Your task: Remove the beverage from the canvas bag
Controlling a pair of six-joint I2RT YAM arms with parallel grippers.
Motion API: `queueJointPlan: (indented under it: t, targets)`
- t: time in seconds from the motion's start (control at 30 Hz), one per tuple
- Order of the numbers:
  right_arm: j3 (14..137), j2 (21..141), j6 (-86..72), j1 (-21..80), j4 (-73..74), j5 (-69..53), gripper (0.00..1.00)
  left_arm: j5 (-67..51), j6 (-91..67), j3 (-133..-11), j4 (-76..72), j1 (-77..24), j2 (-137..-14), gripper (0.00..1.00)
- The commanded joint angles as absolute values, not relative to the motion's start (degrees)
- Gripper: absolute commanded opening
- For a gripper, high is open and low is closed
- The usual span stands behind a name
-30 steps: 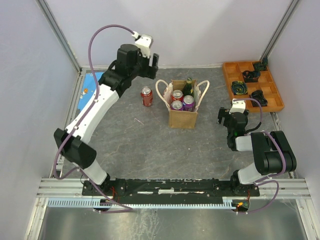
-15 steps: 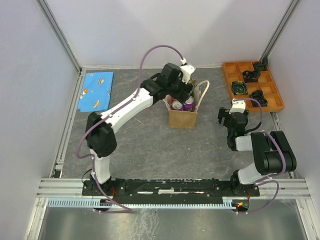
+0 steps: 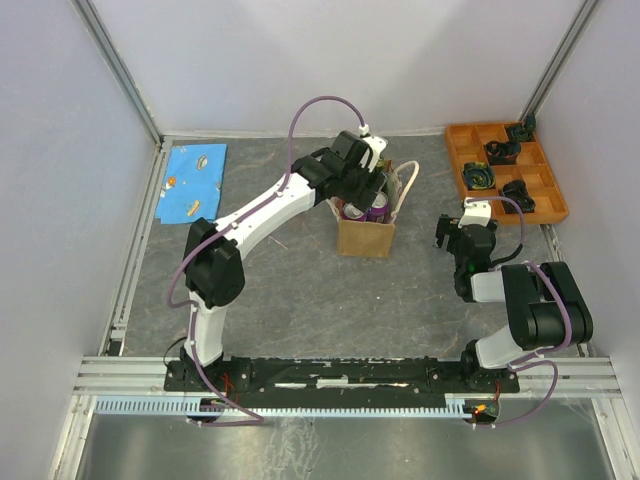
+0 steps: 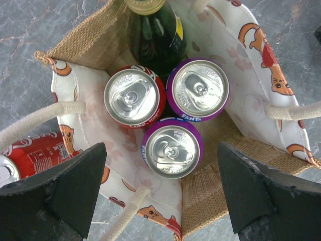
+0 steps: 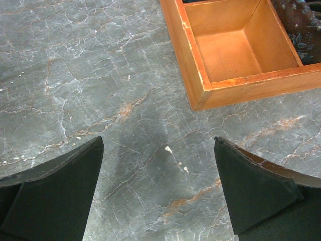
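The canvas bag [image 3: 365, 238] stands upright in the middle of the table, tan with white rope handles [image 4: 35, 118]. In the left wrist view I look straight down into it [image 4: 241, 145]. Inside stand a red cola can [image 4: 134, 96], a purple Fanta can [image 4: 198, 89], a second purple can [image 4: 172, 148] and a dark green bottle [image 4: 153, 30]. My left gripper [image 4: 160, 165] is open above the bag's mouth, its fingers either side of the near purple can. My right gripper [image 5: 158, 145] is open and empty over bare table.
Another red cola can [image 4: 35, 153] stands on the table just outside the bag's left wall. An orange compartment tray [image 3: 500, 190] with dark objects sits at the back right; its corner [image 5: 200, 75] is close to my right gripper. A blue cloth [image 3: 193, 180] lies at the back left.
My left arm has swung from the back left, near the loose red can, to above the bag's opening. My right arm has not moved.
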State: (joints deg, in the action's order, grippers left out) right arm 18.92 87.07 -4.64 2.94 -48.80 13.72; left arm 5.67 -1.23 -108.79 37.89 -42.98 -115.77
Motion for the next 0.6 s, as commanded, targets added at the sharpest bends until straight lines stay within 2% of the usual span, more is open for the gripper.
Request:
queueJointPlan:
  t: [0.0, 0.57]
  targets:
    - [20.48, 86.57, -4.45, 2.81, -50.27, 13.27, 0.99, 6.39, -4.37, -109.31, 38.94, -43.7, -116.16, 0.96]
    - [20.48, 86.57, -4.42, 2.81, -50.27, 13.36, 0.99, 5.09, -4.54, -108.34, 40.86, -44.56, -122.3, 0.96]
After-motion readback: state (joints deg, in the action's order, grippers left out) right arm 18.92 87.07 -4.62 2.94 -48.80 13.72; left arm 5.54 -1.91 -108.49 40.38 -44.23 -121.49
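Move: The purple can nearest the robot in the canvas bag stands almost directly under the open left gripper, about 1 cm to its right, its middle some 12 cm below. At similar height, the red can is about 7 cm ahead and the other purple can 2 cm ahead and 7 cm right. The green bottle stands 8 cm ahead, 6 cm right and about 8 cm below. From the right hand, the near purple can lies about 35 cm left, level fore and aft. Bring the left gripper down about 6 cm into the mouth of the canvas bag, easing roughly 1 cm back towards the robot, so the fingers close in on the lid of the near purple can. Tip the fingers a little steeper, some 5 to 10 degrees, and keep them wide open, one on each side of the lid; don't grip yet. ##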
